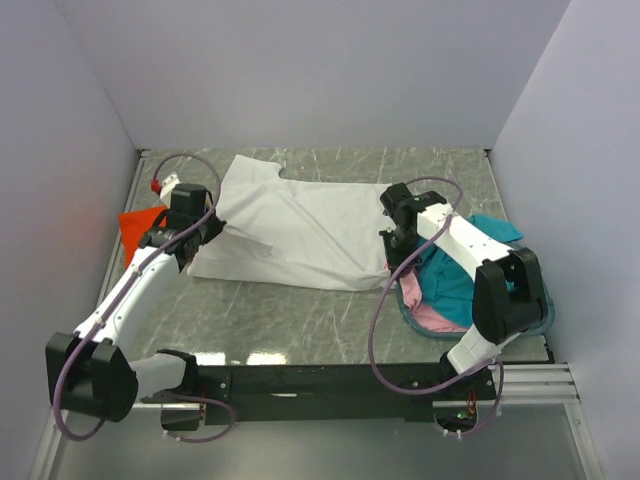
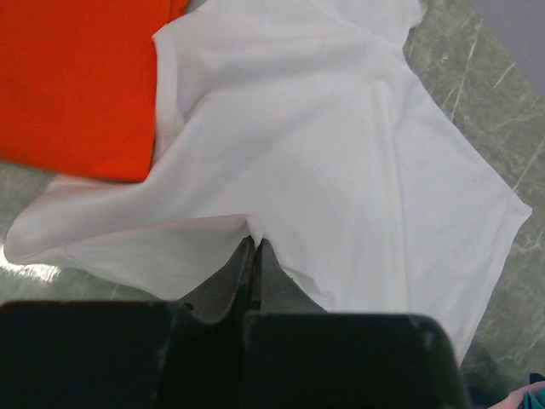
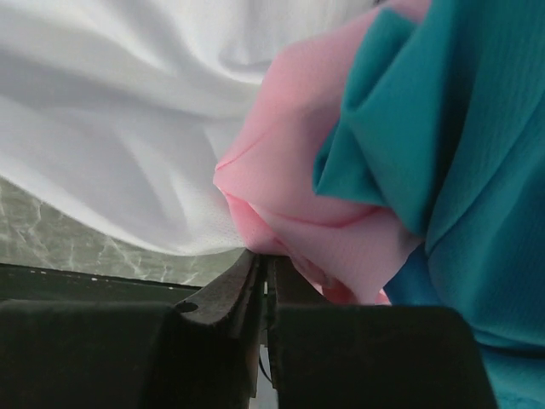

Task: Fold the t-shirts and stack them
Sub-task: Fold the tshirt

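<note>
A white t-shirt [image 1: 290, 225] lies spread across the middle of the table. My left gripper [image 1: 203, 237] is shut on its left edge, and the cloth rises to the pinched tips [image 2: 255, 240]. An orange t-shirt [image 1: 138, 225] lies just left of it, large in the left wrist view [image 2: 77, 85]. My right gripper [image 1: 400, 252] is shut at the white shirt's right edge [image 3: 266, 254], where the white hem [image 3: 128, 170] meets the tips. A pink t-shirt [image 3: 298, 170] bulges against the right finger. The teal t-shirt [image 1: 455, 275] lies bunched behind it.
The pink [image 1: 430, 312] and teal shirts sit heaped in a translucent teal basket [image 1: 543, 318] at the right, next to the right arm. Grey walls close in the table on the left, back and right. A dark rail [image 1: 330, 380] runs along the near edge.
</note>
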You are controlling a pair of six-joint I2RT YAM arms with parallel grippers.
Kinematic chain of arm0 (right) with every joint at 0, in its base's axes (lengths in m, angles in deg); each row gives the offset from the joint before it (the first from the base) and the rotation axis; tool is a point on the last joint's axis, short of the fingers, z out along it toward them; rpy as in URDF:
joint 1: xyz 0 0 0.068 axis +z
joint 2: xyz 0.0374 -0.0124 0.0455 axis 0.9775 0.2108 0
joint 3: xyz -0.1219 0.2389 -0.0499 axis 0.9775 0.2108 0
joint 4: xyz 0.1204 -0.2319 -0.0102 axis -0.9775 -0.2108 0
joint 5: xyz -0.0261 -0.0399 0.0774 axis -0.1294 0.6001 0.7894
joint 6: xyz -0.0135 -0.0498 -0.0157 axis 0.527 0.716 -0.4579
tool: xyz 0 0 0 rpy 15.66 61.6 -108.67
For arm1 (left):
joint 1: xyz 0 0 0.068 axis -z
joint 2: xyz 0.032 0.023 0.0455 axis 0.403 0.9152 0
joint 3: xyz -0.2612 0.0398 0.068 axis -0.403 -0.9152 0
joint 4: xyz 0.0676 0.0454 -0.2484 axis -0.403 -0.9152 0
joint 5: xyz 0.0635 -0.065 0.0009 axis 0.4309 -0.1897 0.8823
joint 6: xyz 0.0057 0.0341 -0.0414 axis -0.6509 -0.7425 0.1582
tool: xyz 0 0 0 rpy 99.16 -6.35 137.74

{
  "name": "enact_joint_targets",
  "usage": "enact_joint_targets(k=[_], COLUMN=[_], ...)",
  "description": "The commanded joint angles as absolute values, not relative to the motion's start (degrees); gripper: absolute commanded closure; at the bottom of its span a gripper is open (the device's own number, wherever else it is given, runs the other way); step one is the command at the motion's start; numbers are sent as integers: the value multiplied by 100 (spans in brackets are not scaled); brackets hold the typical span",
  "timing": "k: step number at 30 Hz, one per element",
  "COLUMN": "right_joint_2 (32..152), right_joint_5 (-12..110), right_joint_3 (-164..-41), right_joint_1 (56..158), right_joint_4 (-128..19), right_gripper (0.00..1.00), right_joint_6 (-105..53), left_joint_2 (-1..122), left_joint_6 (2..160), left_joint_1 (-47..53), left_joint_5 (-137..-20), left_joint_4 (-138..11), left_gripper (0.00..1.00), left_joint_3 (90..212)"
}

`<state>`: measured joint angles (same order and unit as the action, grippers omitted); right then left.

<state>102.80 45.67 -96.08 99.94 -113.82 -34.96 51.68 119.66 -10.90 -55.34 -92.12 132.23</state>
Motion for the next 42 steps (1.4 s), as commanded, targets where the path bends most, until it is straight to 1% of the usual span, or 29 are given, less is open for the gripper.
enact_joint_targets(k=[1, 17, 23, 25, 26, 27, 28, 29, 30, 32, 33, 35, 39, 42], right_joint_2=[10440, 10950, 11125, 11152, 11152, 11143, 11126, 11117, 11056, 10959, 10863, 10739, 10415, 10247], right_joint_5=[4510, 4554, 4598, 4581, 4589, 4598, 4616, 4633, 4660, 4677, 4686, 4712, 4686, 4607], right_joint_3=[-10008, -10509, -10685, -10729, -10764, -10791, -10817, -10861, -10887, -10984, -11010, -11063, -11055, -10993], right_joint_1=[9884, 9664, 9638, 9629, 9620, 9620, 9611, 9611, 9611, 9620, 9620, 9620, 9707, 9856], right_joint_4=[-11494, -11442, -11389, -11354, -11328, -11319, -11275, -11248, -11213, -11125, -11099, -10994, -10897, -10844], right_gripper=[92, 92, 89, 86, 83, 68, 59, 52, 41, 36, 33, 31, 31, 30], right_joint_6=[-3314, -3261, -3332, -3358, -3393, -3411, -3428, -3472, -3507, -3577, -3604, -3665, -3701, -3710], left_joint_2=[5406, 6259, 6654, 6760, 6786, 6795, 6822, 6839, 6839, 6787, 6769, 6699, 6550, 6278], left_joint_6=[11414, 11168, 11124, 11167, 11237, 11264, 11290, 11308, 11334, 11326, 11317, 11317, 11352, 11475], left_joint_1=[-1207, -1506, -1550, -1559, -1568, -1577, -1577, -1594, -1594, -1594, -1594, -1594, -1629, -1717], left_joint_5=[-5753, -6016, -6069, -6008, -5895, -5850, -5806, -5727, -5701, -5665, -5613, -5569, -5603, -5752], left_joint_4=[-8665, -8243, -8182, -8216, -8225, -8251, -8269, -8287, -8322, -8322, -8339, -8445, -8577, -8595], left_gripper=[100, 100, 100, 100, 91, 79, 64, 37, 29, 21, 19, 16, 13, 13], left_joint_3=[13663, 13962, 14208, 14304, 14340, 14375, 14454, 14498, 14542, 14621, 14630, 14656, 14420, 13938])
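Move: The left fingers hold the white t-shirt's near hem raised; the flat cloth it goes to lies about 8 cm ahead and some 10 below. The folded orange shirt is about 18 cm left, 2 back. The right fingers hold the hem's right end low, bound for cloth about 6 cm ahead, 4 below; the pink shirt lies roughly 7 cm right and 7 back, the teal shirt 18 right, 4 back. Both hands carry the near hem forward over the t-shirt, about 5–7 cm, then open to release it, rising. ##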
